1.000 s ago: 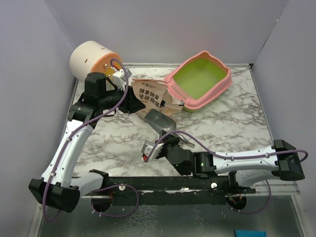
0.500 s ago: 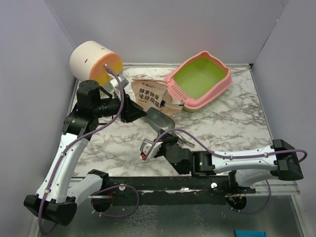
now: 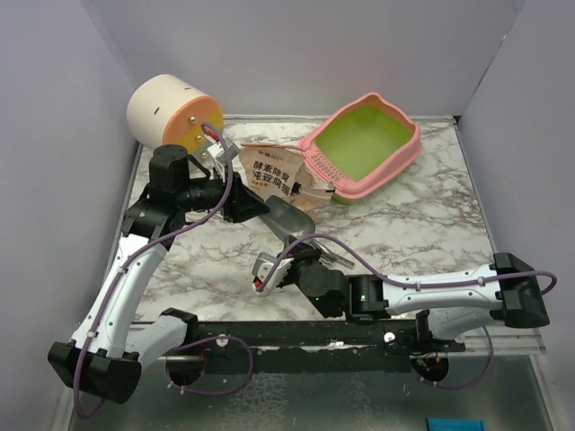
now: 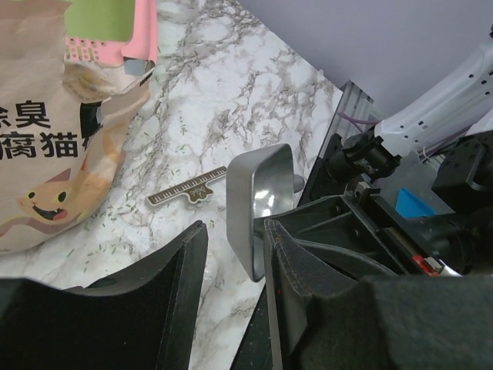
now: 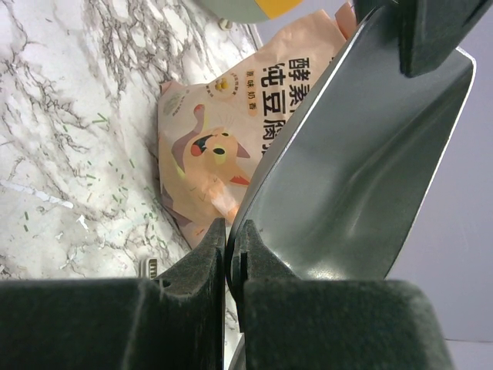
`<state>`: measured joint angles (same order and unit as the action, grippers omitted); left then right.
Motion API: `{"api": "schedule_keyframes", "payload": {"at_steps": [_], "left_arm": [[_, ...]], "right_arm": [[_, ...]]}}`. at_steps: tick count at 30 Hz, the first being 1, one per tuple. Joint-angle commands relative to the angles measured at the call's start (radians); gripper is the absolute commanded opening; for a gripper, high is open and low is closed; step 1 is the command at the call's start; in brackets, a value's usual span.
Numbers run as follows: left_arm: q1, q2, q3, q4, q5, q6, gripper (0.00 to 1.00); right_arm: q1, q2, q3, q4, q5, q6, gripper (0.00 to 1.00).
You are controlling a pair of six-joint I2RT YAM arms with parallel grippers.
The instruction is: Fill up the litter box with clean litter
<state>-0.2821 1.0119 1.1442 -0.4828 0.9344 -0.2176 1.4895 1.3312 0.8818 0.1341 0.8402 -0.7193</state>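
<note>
The pink litter box (image 3: 364, 148) stands at the back right, and its lime-green inside looks bare; its pink edge shows in the left wrist view (image 4: 145, 31). The peach litter bag (image 3: 274, 172) lies left of it. A thin scatter of greenish litter granules (image 4: 115, 208) lies on the marble near the bag and also shows in the right wrist view (image 5: 115, 193). My right gripper (image 5: 229, 231) is shut on the wall of the grey metal scoop (image 3: 289, 220). My left gripper (image 4: 235, 247) is open, with the scoop's rim (image 4: 258, 200) between its fingers.
A cream-and-orange cylinder (image 3: 171, 112) lies at the back left. A small brown ruler-like piece (image 4: 181, 189) lies on the marble (image 3: 422, 215) beside the scoop. Grey walls close in the left, back and right sides.
My left arm has shifted its gripper slightly by the scoop's rim. My right arm has shifted the scoop slightly to the left.
</note>
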Motion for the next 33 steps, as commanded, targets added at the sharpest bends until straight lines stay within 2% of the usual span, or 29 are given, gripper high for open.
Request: {"api": "schedule_keyframes", "payload": {"at_steps": [1,7,10,11,12,16,18,22,27,29,33], "left_arm": [[-0.008,0.012,-0.023,0.062,0.017,-0.015,0.38],[-0.018,0.036,-0.031,0.084,0.014,-0.021,0.35],[-0.020,0.045,-0.037,0.085,0.000,-0.019,0.22],[-0.020,0.046,-0.043,0.084,-0.013,-0.019,0.13],[-0.020,0.050,-0.049,0.086,-0.020,-0.018,0.01],[-0.021,0.072,-0.082,0.096,-0.061,-0.034,0.00],[-0.019,0.074,-0.106,0.130,-0.097,-0.080,0.00],[-0.019,0.053,-0.145,0.243,-0.189,-0.182,0.00],[-0.018,-0.010,-0.176,0.432,-0.292,-0.350,0.00],[-0.014,-0.028,-0.192,0.516,-0.321,-0.428,0.00],[-0.005,-0.064,-0.252,0.653,-0.392,-0.563,0.00]], "right_arm": [[0.012,-0.018,0.027,0.046,-0.024,0.021,0.01],[0.023,0.009,0.034,0.049,-0.041,0.045,0.01],[0.025,0.020,0.040,0.037,-0.037,0.067,0.01],[0.025,0.018,0.041,0.031,-0.039,0.076,0.01],[0.025,0.014,0.040,0.024,-0.041,0.090,0.01],[0.025,-0.008,0.042,-0.023,-0.031,0.158,0.03],[0.025,-0.021,0.051,-0.070,-0.034,0.213,0.10],[0.023,-0.059,0.112,-0.240,-0.034,0.371,0.34],[-0.002,-0.254,0.172,-0.313,-0.056,0.508,0.59],[-0.051,-0.352,0.206,-0.330,-0.113,0.586,0.67],[-0.136,-0.459,0.279,-0.378,-0.203,0.696,0.73]]}}
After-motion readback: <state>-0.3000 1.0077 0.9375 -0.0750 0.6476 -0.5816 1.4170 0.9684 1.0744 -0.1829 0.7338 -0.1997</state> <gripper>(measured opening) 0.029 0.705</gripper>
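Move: The scoop blade's middle lies about 6 cm right of the left hand, 1 cm nearer the base and 5 cm lower, with its far-left rim already between the open left fingers. From the right hand, which pinches it near the handle, that middle is about 3 cm ahead and 5 cm up. From the left hand, the litter bag stands some 13 cm ahead, 5 cm right and 22 cm lower; the metal clip lies roughly 2 cm ahead, 16 cm right and 31 cm down. Easing about 1 cm right and down, the left hand shuts its fingers on the scoop's far-left rim while the right still holds it near the handle. The right then opens, backs off slightly and lifts away, up about 12 cm and to the right, its wrist rolling. The left keeps its pinch and carries the scoop forward about 5 cm, dipping then rising, turning counter-clockwise. ##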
